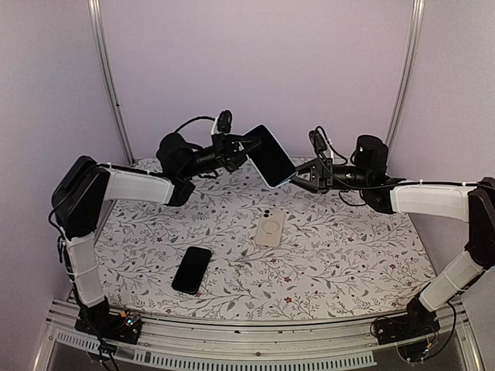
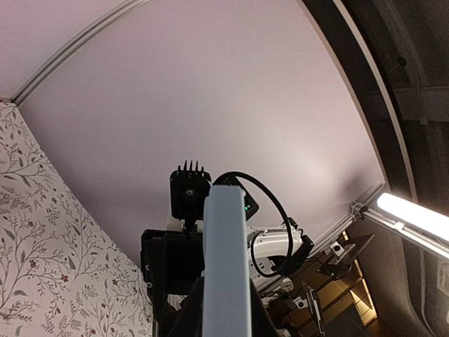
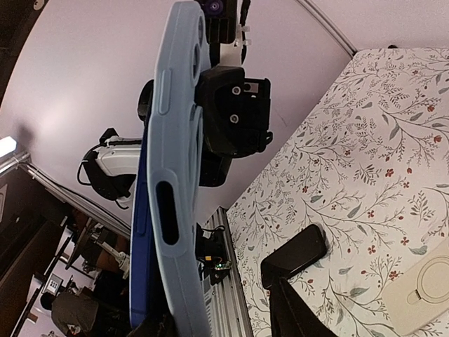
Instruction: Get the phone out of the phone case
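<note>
A phone (image 1: 272,157) in a light blue case (image 3: 172,175) hangs tilted in the air above the back of the table, between both arms. My left gripper (image 1: 238,148) is shut on its upper left end; in the left wrist view the case edge (image 2: 226,267) stands upright between the fingers of that gripper (image 2: 224,312). My right gripper (image 1: 298,179) is at the lower right corner. In the right wrist view the dark blue phone edge (image 3: 140,246) shows beside the case. The case lies against one finger of the open right gripper (image 3: 219,309); the other finger (image 3: 291,312) stands apart.
A beige case with a ring mark (image 1: 269,227) lies flat mid-table on the floral cloth (image 1: 348,255). A black phone (image 1: 192,269) lies nearer the front left. A metal rail (image 1: 232,328) runs along the near edge. Walls close the back and sides.
</note>
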Motion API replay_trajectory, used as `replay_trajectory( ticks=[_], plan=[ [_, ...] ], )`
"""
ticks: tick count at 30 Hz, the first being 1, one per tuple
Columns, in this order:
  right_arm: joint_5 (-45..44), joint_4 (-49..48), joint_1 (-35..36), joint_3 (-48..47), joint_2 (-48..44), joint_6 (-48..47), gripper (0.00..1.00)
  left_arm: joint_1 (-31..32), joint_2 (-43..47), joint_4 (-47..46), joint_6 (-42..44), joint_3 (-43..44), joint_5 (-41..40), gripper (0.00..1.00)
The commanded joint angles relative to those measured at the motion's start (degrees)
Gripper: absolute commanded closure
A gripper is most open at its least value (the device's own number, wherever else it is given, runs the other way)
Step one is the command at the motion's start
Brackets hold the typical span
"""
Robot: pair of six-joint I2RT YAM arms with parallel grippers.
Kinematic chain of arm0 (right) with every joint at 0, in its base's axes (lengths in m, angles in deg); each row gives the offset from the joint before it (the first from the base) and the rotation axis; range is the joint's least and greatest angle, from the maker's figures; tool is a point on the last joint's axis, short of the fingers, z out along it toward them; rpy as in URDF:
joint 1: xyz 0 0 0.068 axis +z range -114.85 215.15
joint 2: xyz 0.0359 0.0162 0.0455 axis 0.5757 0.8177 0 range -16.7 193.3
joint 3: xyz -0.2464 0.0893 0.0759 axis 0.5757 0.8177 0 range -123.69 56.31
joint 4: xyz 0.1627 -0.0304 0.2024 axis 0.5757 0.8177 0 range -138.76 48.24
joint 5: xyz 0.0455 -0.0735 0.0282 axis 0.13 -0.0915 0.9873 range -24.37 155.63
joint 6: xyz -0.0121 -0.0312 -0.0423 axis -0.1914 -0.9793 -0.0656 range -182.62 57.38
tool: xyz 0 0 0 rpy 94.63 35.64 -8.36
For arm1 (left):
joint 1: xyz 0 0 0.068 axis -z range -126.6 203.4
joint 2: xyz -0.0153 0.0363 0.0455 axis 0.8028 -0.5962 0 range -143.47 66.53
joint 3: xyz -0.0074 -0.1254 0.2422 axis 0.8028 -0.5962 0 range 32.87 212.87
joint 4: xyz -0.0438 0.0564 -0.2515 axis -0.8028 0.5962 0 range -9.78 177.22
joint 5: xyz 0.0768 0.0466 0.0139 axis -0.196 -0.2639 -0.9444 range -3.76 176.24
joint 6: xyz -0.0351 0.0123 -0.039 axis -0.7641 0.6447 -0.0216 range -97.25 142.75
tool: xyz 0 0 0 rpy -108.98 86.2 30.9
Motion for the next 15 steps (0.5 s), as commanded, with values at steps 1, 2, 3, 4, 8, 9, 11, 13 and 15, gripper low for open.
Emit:
replay_trajectory(
  ticks=[1,2,3,4,8,9,11,13,15],
  plan=[
    [-3.8,1.9,2.5,-3.3,4.0,1.3,0.58,5.2,-0.8,-6.0,-2.6,4.1,3.1,1.0],
    [-3.7,1.4,2.8,-3.8,4.5,1.7,0.58,5.3,-1.1,-5.9,-2.7,4.5,3.1,1.0],
    [-3.5,0.7,3.1,-4.3,4.8,2.0,0.58,5.5,-1.3,-5.9,-2.7,4.7,3.1,1.0],
    [-3.4,0.2,3.5,-4.8,5.4,2.7,0.58,5.5,-1.5,-5.8,-2.8,5.0,3.0,1.0],
    [-5.1,0.1,4.1,-6.1,6.2,2.9,0.63,5.9,-2.2,-5.7,-3.4,5.8,2.5,1.0],
    [-6.1,0.6,4.1,-5.9,6.3,2.6,0.66,5.9,-2.4,-5.8,-3.7,5.9,2.4,1.0],
    [-9.7,3.4,4.3,-5.9,5.9,0.7,0.74,5.9,-2.3,-6.0,-4.4,5.9,1.8,1.0],
    [-13.6,7.3,4.6,-6.2,5.5,-2.0,0.81,5.9,-2.3,-6.1,-5.4,6.0,1.4,1.0],
    [-18.3,11.1,5.1,-6.4,4.9,-5.6,0.87,5.9,-2.4,-5.9,-6.5,6.0,1.0,1.0]
  ],
)
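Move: My left hand still holds the cased phone up in the air; its middle lies about 7 cm to that hand's right, 2 cm nearer and 3 cm lower. From my right hand, the phone case's middle is some 7 cm left, 2 cm ahead and 3 cm higher. Far below on the table, about 27 cm down, lie the beige phone, 7 cm left and 2 cm ahead of my right hand, and the black phone, 28 cm left and 13 cm back. I ease my right hand about 2 cm left and 1 cm forward, farther onto the near end of the light-blue case, then close its fingers by over half their opening, so the finger behind the case comes up against its back and pinches the rim. My left hand keeps its grip on the other end, drifting just under a centimetre forward and right. ##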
